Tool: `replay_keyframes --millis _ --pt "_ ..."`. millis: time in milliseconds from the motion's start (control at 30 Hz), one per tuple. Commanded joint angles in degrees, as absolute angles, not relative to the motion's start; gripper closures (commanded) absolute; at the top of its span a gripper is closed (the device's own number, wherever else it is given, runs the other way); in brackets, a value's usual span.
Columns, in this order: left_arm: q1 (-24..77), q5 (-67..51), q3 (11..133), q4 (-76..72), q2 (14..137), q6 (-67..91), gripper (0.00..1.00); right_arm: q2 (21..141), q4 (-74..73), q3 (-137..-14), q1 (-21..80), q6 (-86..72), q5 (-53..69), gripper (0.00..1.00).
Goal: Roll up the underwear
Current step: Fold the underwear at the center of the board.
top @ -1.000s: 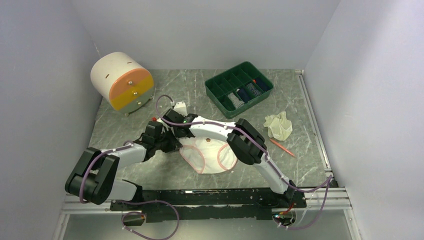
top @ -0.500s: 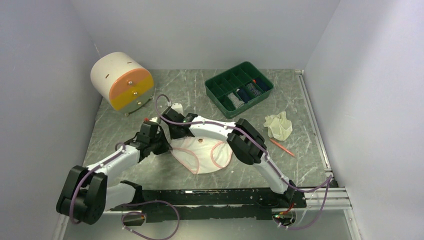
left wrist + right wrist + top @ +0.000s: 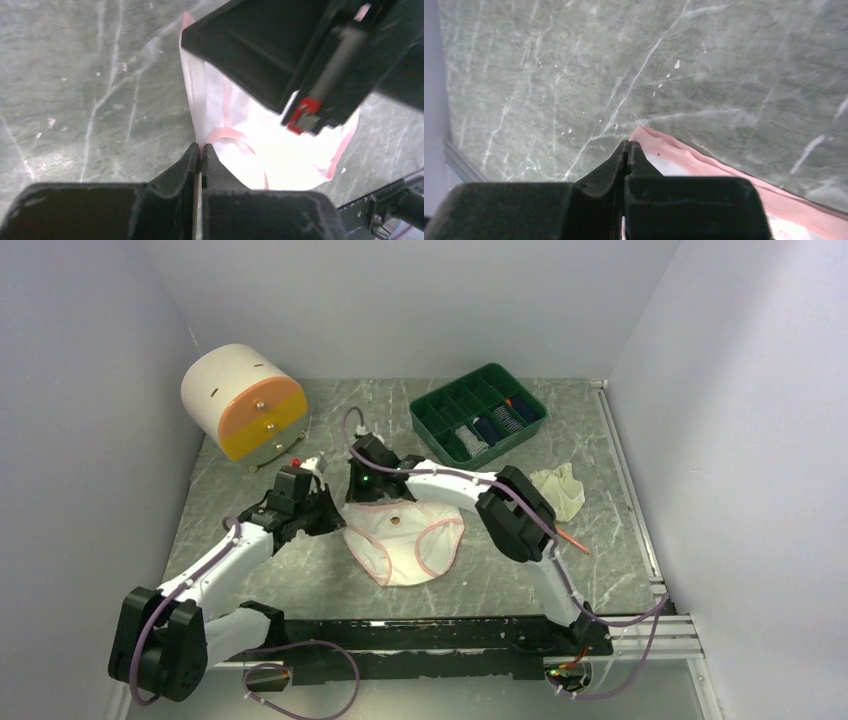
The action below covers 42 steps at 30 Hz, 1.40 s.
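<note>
The white underwear with pink trim point(image 3: 405, 545) lies spread on the green marble table, between the two arms. My left gripper point(image 3: 336, 521) is shut on its left edge; in the left wrist view the cloth point(image 3: 260, 160) runs in between the closed jaws of that gripper point(image 3: 201, 148). My right gripper point(image 3: 363, 500) is shut on the pink waistband corner point(image 3: 674, 150), which shows beside the closed tips of the right gripper point(image 3: 629, 145). The two grippers sit close together. A cream-white underwear point(image 3: 563, 490) lies crumpled at the right, partly behind the right arm.
A white and orange drawer drum point(image 3: 245, 402) stands at the back left. A green divided tray point(image 3: 478, 418) with small items sits at the back centre. An orange pen point(image 3: 570, 537) lies right of the right forearm. Grey walls close in on three sides.
Both grippers closed fully on the pink-trimmed underwear and moved up a little. The left arm shifted slightly to the left.
</note>
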State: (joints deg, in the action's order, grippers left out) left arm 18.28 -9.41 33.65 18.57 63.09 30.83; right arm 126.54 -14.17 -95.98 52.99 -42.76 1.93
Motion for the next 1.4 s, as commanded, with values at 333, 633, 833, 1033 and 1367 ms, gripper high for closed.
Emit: replay_keyframes --millis 333,633,833,1033,1367 --pt "31.14 -17.01 42.11 8.57 71.59 39.12 0.95 109.24 7.35 -74.07 40.53 -42.85 21.71 0.99" --pt "40.43 -16.15 47.2 4.45 79.21 44.15 0.95 103.89 11.88 -64.44 31.86 -40.78 31.6 0.99" --pt "45.82 -13.78 49.73 -1.9 84.13 50.25 0.95 103.07 10.17 -62.52 27.52 -35.86 35.97 0.99" --pt "48.62 -14.01 53.77 -4.55 91.3 52.66 0.95 103.46 9.82 -60.56 24.12 -33.64 38.26 0.99" --pt "51.37 -14.26 59.67 -7.45 101.4 54.29 0.95 104.46 5.65 -60.52 20.9 -27.3 37.51 0.98"
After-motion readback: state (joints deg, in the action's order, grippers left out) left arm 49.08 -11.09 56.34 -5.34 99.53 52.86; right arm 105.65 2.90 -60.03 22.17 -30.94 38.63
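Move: My left hand already pinches the underwear's left side and my right hand the left end of its waistband. The right edge they carry it to lies about 27 cm right of my left hand, nearly level with it and 6 cm lower; from my right hand it is some 25 cm right, 4 cm back and 4 cm down. The green tray's middle stands about 29 cm right and 18 cm ahead of my right hand. I carry the pinched left side across the underwear towards its right edge with both hands together: my left goes about 25 cm right, my right some 20 cm right, each arching up 4 to 5 cm before it sinks again. My left wrist turns clockwise and leans, my right tilts its left side up by nearly 20 degrees, and both grips stay shut. ##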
